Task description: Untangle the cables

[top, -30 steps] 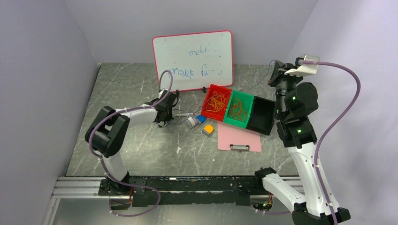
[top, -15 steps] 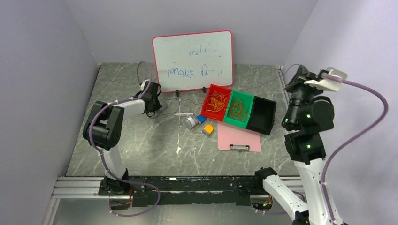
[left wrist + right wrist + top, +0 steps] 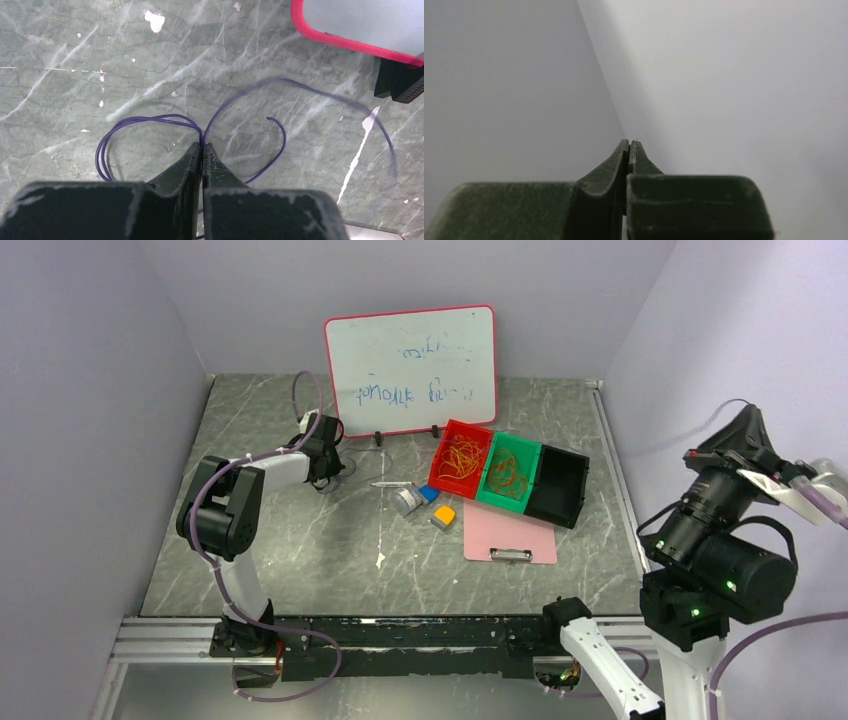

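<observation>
My left gripper (image 3: 202,145) is shut on a thin dark purple cable (image 3: 140,119) lying on the grey marble table. The cable loops out to the left and arcs right; its right arc is blurred. From above, the left gripper (image 3: 325,453) sits low by the whiteboard's lower left corner. My right gripper (image 3: 745,425) is raised high at the far right, off the table. Its fingertips (image 3: 629,145) are pressed together against a bare wall with a thin dark cable held between them. This cable arcs beside the gripper from above. More cables lie in the red bin (image 3: 460,458) and the green bin (image 3: 507,476).
A whiteboard (image 3: 410,365) stands at the back; its red frame (image 3: 350,43) and black foot (image 3: 397,80) show close to the left gripper. A black bin (image 3: 560,485), pink clipboard (image 3: 510,535), grey cylinder (image 3: 407,502), blue block (image 3: 428,493) and orange block (image 3: 443,515) lie mid-table.
The right arm has swung up and to the right, away from the bins. The left gripper first pulled left along the whiteboard, then stayed put. The stretched dark cable no longer spans the table.
</observation>
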Motion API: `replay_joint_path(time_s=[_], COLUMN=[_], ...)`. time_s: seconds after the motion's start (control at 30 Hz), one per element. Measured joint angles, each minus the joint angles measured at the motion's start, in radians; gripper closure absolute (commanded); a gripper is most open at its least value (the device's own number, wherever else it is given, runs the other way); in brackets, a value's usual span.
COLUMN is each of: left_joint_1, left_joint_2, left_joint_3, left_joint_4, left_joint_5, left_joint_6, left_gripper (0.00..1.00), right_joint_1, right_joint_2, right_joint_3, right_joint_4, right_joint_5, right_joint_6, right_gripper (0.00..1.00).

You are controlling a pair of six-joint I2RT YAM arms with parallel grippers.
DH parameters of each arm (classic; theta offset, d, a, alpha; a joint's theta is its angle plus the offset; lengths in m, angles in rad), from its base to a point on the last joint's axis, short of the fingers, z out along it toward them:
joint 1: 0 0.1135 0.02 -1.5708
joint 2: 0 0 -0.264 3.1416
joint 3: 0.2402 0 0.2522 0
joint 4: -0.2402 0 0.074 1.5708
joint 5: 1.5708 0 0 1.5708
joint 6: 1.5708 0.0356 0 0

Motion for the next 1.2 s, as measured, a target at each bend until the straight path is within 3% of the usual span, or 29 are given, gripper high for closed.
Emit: replay_joint_path(time_s=[0.3,0.47,0.53,0.67,0.77,0.97,1.2], left_joint_1=[0.009,0.011,0.012,0.018,0.019,0.020,0.021], left_joint_2=[0.008,0.006,0.003,-0.029,-0.069,-0.180,-0.375], left_joint_3=[0.010,0.010,0.009,-0.018,-0.044,-0.063,-0.064], left_joint_4=[0.000,0.000,0.001,-0.005,-0.033,-0.074,-0.061], left_joint_5=[-0.004,-0.003,0.001,0.013,0.028,0.078,0.149], left_joint_6=[0.000,0.001,0.002,0.020,0.042,0.087,0.139], left_gripper=[0.93,0.93,0.87,0.53,0.38,0.23,0.17], right_joint_1=[0.000,0.000,-0.001,-0.001,-0.001,-0.001,-0.001], right_joint_2=[-0.024,-0.021,-0.010,0.031,0.060,0.132,0.254], right_joint_3=[0.014,0.032,0.054,0.092,0.103,0.147,0.209], right_joint_4=[0.037,-0.018,-0.053,-0.103,-0.128,-0.173,-0.201], right_joint_5=[0.036,-0.063,-0.129,-0.267,-0.360,-0.577,-0.859], right_joint_6=[-0.043,-0.013,0.001,0.023,0.036,0.091,0.187], right_gripper=[1.00,1.00,1.00,1.00,1.00,1.00,1.00])
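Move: The left fingers still pinch the purple cable at its crossing, practically on the table, with the marker about 11 cm right and 3 cm back, and the jar 14 cm right and 6 cm back. The right hand, high up with the other cable, has the black bin roughly 20 cm ahead, 10 cm left and 53 cm below. The green bin is some 10 cm left of the black bin and 3 cm farther out. Left opens wide, releasing the purple cable, and rises 12 cm; right swings its cable 17 cm left, then forward too. ##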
